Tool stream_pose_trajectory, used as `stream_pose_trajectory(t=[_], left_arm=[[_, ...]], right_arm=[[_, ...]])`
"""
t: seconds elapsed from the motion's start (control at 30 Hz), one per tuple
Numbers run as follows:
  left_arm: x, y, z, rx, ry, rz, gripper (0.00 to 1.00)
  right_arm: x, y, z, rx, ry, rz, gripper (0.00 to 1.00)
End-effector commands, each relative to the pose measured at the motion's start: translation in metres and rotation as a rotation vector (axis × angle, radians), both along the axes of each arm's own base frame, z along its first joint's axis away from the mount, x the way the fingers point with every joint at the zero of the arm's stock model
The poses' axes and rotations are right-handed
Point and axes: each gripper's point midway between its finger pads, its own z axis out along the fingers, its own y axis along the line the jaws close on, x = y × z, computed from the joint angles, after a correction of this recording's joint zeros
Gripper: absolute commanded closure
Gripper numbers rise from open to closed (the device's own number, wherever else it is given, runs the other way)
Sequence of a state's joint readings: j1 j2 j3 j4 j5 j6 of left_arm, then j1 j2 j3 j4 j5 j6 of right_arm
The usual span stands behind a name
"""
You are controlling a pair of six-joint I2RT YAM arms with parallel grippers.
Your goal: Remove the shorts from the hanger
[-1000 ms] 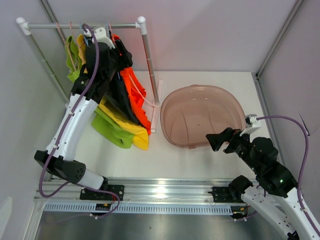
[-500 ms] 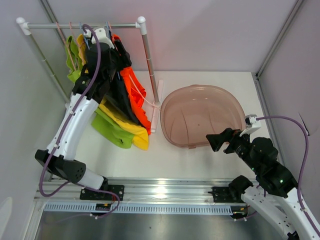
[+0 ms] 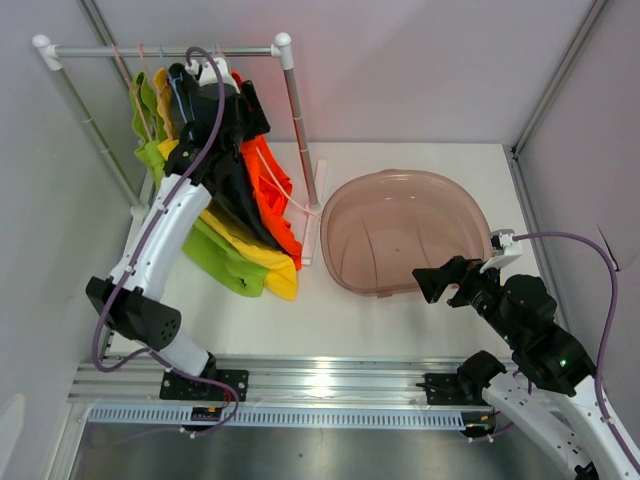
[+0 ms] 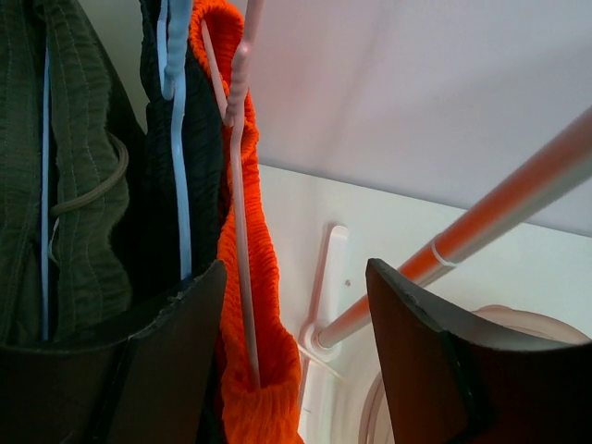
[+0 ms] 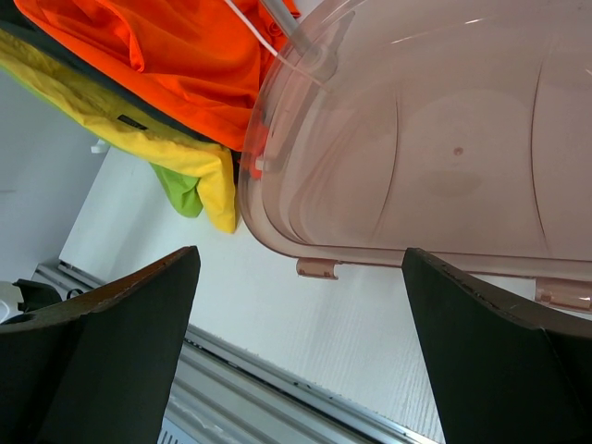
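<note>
Five shorts hang on hangers from a white rack: orange (image 3: 275, 200), black (image 3: 235, 180), yellow (image 3: 250, 245), lime green (image 3: 225, 262), and dark olive-grey, seen in the left wrist view (image 4: 65, 185). My left gripper (image 3: 243, 108) is raised among the hanger tops, just under the rail. In its wrist view it (image 4: 294, 268) is open. The orange shorts' waistband (image 4: 254, 305) and its pink hanger (image 4: 239, 185) lie between the fingers, close to the left one. The black shorts (image 4: 199, 166) hang on a blue hanger (image 4: 176, 139). My right gripper (image 3: 440, 280) is open and empty.
The rack's rail (image 3: 150, 50) and upright post (image 3: 300, 150) stand at the back left. A translucent pink basin (image 3: 345, 200) sits right of the post, its near rim just beyond my right gripper (image 5: 301, 254). Grey walls enclose the table on three sides.
My left arm has lowered and shifted slightly right, bringing its gripper to the orange shorts' hanger. The right arm has not moved.
</note>
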State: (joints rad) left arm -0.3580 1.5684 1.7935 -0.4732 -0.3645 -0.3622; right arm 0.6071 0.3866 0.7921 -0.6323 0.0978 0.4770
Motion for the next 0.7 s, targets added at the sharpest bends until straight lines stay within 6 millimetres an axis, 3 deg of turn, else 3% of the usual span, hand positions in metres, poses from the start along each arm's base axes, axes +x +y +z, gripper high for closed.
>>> stream_pose_trajectory(t=[0.0, 0.2, 0.3, 0.4, 0.5, 0.67], left_arm=[[0.014, 0.002, 0.028, 0.021, -0.078, 0.038, 0.31], [0.04, -0.002, 0.038, 0.037, -0.084, 0.055, 0.31], [0.046, -0.002, 0.049, 0.036, -0.109, 0.059, 0.38], [0.054, -0.001, 0.051, 0.043, -0.107, 0.069, 0.56], [0.055, 0.004, 0.049, 0.051, -0.097, 0.083, 0.65], [0.057, 0.013, 0.037, 0.059, -0.063, 0.095, 0.71]], right_arm=[[-0.002, -0.002, 0.012, 0.012, -0.032, 0.0, 0.01], [0.0, -0.002, 0.009, 0.01, -0.029, -0.005, 0.01], [0.0, 0.0, 0.007, 0.007, -0.022, 0.001, 0.01], [0.001, 0.0, 0.008, 0.007, -0.024, -0.003, 0.01], [0.001, -0.001, 0.008, 0.006, -0.026, -0.004, 0.01], [0.002, 0.0, 0.008, 0.006, -0.028, -0.002, 0.01]])
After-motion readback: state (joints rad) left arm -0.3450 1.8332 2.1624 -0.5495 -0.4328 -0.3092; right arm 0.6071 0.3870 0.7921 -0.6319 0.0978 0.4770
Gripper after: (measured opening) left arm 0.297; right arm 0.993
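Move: The neck of the pink hanger that carries the orange shorts lies about 7 cm ahead of the left hand, 2 cm to its left and 3 cm above. The blue hanger with the black shorts hangs some 4 cm left of that neck, level with it. The rail runs about 5 cm ahead of and 7 cm above the left hand. From the right hand, the pink neck lies roughly 35 cm ahead, 38 cm left and 15 cm up. Reaching forward about 5.5 cm and rising some 2 cm, the left hand slips in under the rail towards the neck of the pink hanger, one finger on each side of it. On nearing the neck, the fingers close from wide to about a third open around the hanger just below its hook, with the hand coming to a near stop there. ##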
